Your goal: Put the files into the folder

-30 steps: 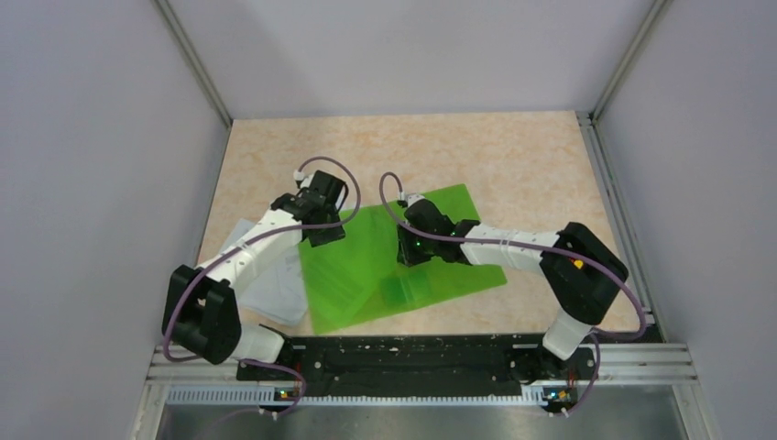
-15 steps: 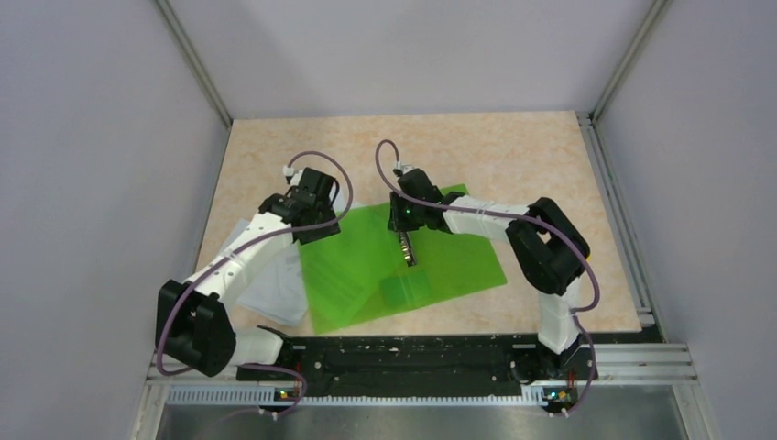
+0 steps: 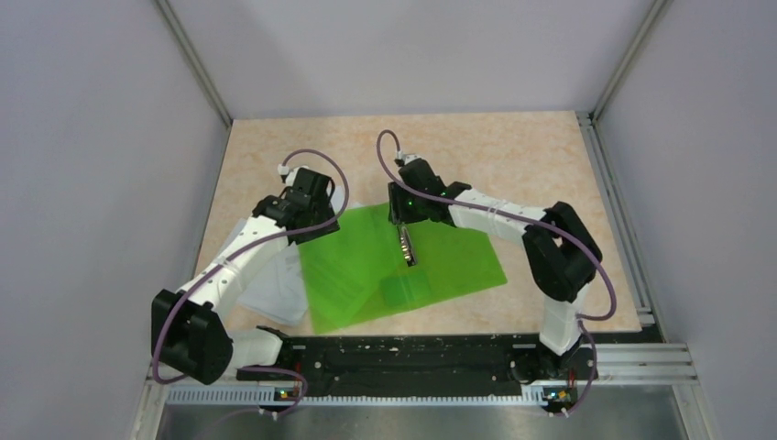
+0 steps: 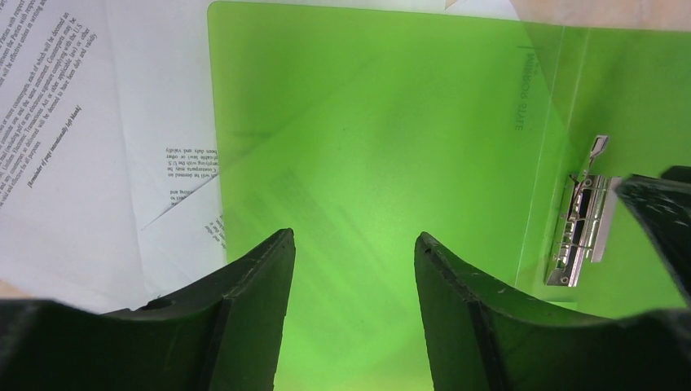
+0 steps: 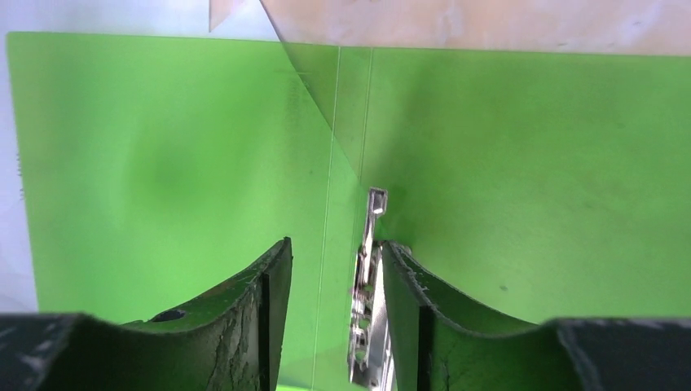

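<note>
The green folder (image 3: 458, 261) lies flat mid-table, its metal clip (image 3: 406, 247) showing near the middle. The files (image 3: 275, 289), white printed sheets, lie at its left edge, partly under the green plastic. In the left wrist view the files (image 4: 81, 122) show beside the folder (image 4: 367, 122), and printed text shows faintly through the green. My left gripper (image 4: 350, 238) hangs open over the folder's left half with nothing between its fingers. My right gripper (image 5: 338, 244) is open over the folder (image 5: 530, 147). The clip (image 5: 367, 309) stands between its jaws, against the right finger.
Grey walls and metal rails (image 3: 623, 211) bound the beige table (image 3: 513, 156) on three sides. The black base rail (image 3: 403, 357) runs along the near edge. The right gripper's dark finger (image 4: 660, 220) shows at the right edge of the left wrist view.
The right gripper has pulled back toward the far side and opened wider, uncovering the clip. The left gripper has shifted slightly up and left and opened further.
</note>
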Available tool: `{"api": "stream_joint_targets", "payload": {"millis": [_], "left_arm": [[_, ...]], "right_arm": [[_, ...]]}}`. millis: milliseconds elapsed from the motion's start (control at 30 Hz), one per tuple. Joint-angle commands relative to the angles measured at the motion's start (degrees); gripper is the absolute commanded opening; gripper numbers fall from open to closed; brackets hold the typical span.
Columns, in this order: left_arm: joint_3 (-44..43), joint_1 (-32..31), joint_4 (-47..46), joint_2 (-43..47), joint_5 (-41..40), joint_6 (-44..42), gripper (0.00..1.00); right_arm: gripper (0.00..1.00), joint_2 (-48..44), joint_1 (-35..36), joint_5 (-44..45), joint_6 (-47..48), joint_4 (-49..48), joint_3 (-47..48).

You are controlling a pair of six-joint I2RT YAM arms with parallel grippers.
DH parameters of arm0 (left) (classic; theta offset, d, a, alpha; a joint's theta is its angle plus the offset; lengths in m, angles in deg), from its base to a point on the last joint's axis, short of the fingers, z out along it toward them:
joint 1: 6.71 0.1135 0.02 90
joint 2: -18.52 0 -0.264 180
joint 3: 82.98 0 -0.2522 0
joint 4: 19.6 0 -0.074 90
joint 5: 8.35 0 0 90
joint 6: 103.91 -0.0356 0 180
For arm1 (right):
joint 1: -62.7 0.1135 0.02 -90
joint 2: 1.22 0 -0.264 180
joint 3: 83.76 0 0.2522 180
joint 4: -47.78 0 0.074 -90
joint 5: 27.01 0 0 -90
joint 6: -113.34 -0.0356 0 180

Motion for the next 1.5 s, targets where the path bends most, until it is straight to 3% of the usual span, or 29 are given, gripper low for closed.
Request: {"api": "stream_joint_targets", "payload": {"millis": [0, 200, 767, 1000, 1233, 1467], "left_arm": [[-0.39, 0.29, -0.70, 1.87, -0.62, 0.04, 0.62], [-0.82, 0.38, -0.96, 1.89, -0.27, -0.07, 0.62], [-1.27, 0.62, -0.37, 1.22, 0.16, 0.46, 0.62], [-1.27, 0.61, -0.44, 0.76, 0.33, 0.92, 0.61], [-1.42, 0.59, -0.44, 0.39, 0.50, 1.08, 0.61], [-2.18, 0.60, -0.12, 0.11, 0.35, 0.84, 0.61]], "right_arm": [[0.45, -7.90, 0.49, 4.87, 2.53, 4.71, -1.33], [0.45, -8.71, 1.65, 4.86, 4.11, 6.33, -5.09], [0.45, -1.91, 4.06, 6.69, 6.20, 8.09, -2.80], [0.36, -0.46, 4.03, 5.79, 6.28, 6.97, -2.09], [0.16, -0.14, 4.08, 7.00, 6.70, 6.95, -0.51], [0.13, -1.07, 2.49, 8.34, 7.04, 8.17, 1.68]]}}
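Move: I'm going for the folder's metal clip, whose body lies about 5 cm back, 1 cm right and 5 cm below my open right hand. Its lever sticks out ahead of the body, about 1 cm ahead of this hand and 1 cm to its right. The bright green flap lies some 10 cm back of the clip, 15 cm back and 1 cm right of this hand. From my idle left hand the clip lies about 18 cm right, roughly level in reach, 11 cm below. My right hand hops up about 3.5 cm while drifting right, then swings back and down over the clip, around 8 cm down from the top of the hop, with the fingers tipping some 15 degrees steeper towards the table. There I close the fingers from either side onto the clip's narrow pressing plate and, pinching it, ease slightly up and forward. ##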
